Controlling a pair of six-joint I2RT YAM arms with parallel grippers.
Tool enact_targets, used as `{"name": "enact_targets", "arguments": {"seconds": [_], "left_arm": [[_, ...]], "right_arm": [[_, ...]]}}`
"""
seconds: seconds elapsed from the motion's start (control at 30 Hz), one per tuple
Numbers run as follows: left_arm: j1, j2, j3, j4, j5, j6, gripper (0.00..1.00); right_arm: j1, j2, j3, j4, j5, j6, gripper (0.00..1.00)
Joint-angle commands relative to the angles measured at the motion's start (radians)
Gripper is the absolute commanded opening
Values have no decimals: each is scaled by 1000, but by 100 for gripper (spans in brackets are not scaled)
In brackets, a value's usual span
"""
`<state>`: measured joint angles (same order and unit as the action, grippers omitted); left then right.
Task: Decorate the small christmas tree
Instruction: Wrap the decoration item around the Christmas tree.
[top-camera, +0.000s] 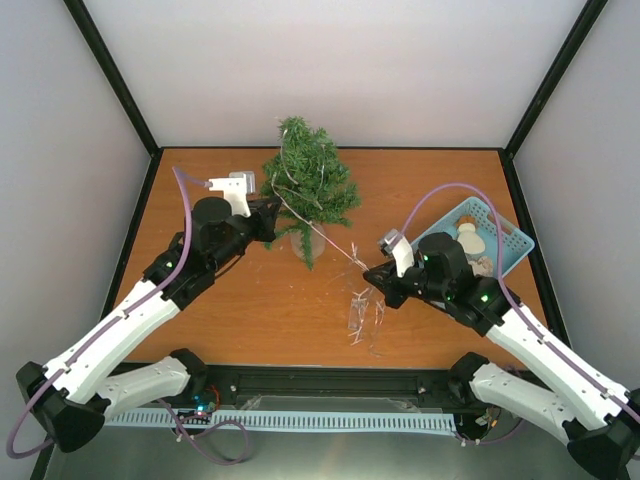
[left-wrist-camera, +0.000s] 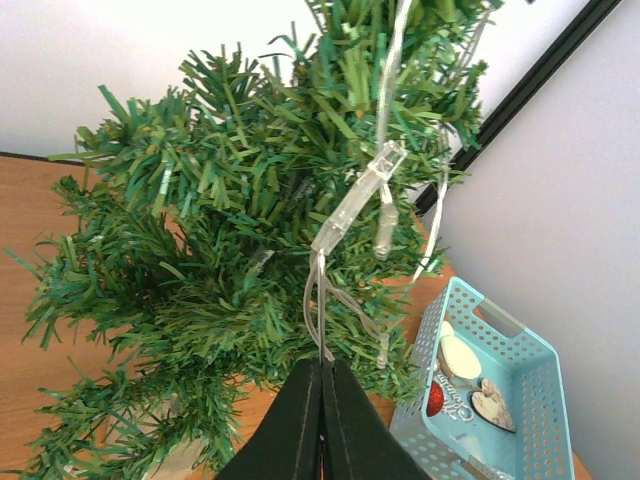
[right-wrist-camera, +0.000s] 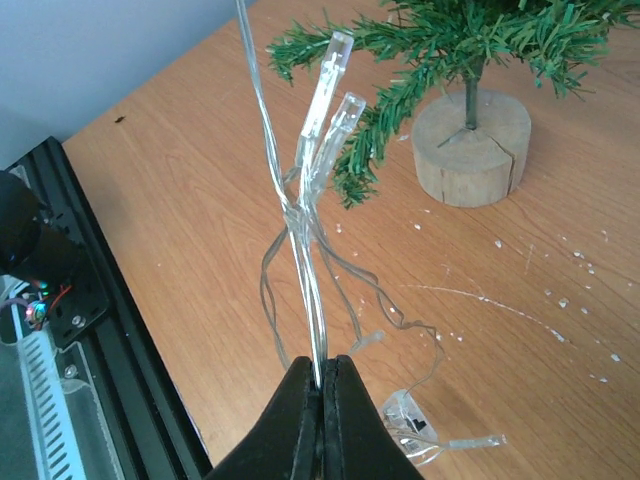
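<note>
The small christmas tree (top-camera: 308, 185) stands at the back middle of the table on a pale wooden base (right-wrist-camera: 470, 148). A clear string of lights (top-camera: 320, 230) runs from its branches down to the right. My left gripper (top-camera: 268, 218) is at the tree's left side, shut on the light string's wire (left-wrist-camera: 321, 300), with a clear bulb (left-wrist-camera: 360, 195) hanging before the green branches (left-wrist-camera: 200, 250). My right gripper (top-camera: 374, 275) is right of the tree, shut on the string (right-wrist-camera: 312, 300); loose loops and a small clear box (right-wrist-camera: 412, 418) trail on the table below it.
A light blue perforated basket (top-camera: 515, 245) at the right holds wooden ornaments, among them a heart (left-wrist-camera: 492, 402) and a red piece (left-wrist-camera: 435, 398). More light string lies tangled near the front (top-camera: 362, 315). White specks dot the wooden table (right-wrist-camera: 560, 290). Grey walls enclose the table.
</note>
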<state>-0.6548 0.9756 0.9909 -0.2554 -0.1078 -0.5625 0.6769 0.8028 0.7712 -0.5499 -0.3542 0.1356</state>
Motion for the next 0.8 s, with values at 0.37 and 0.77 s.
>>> {"name": "enact_targets", "arguments": {"seconds": [0.37,0.77], "left_arm": [[50,-27,13,16,75,-27,9],[50,-175,-13,-13,259,164,56]], "right_arm": [[55,56,67,121,29,-86,3],[55,58,20,294,43,-78,3]]}}
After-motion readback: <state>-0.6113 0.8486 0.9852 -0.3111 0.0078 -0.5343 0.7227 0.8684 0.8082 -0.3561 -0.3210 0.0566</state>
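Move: The left fingers still pinch the light string, drawn tight to the right hand; the tree stands about 12 cm ahead of them and 6 cm to their right, its middle some 9 cm lower. From the right hand, still pinching the string bundle, the tree is roughly 21 cm ahead and 12 cm left, its middle about level. The bundle's loose loops hang some 9 cm below the right fingers, 1 cm to their left, level fore and aft. The blue basket lies about 25 cm right, 17 cm ahead and 18 cm lower. The left fingers hold their pinch nearly in place, then open about halfway and let go of the light string, the hand drawing back from the tree by some 3.5 cm while rising 2.5 cm. The right hand keeps its pinch on the bundle, dips slightly, then carries it up about 5 cm, also drifting left and forward towards the tree and turning some 10 degrees. ##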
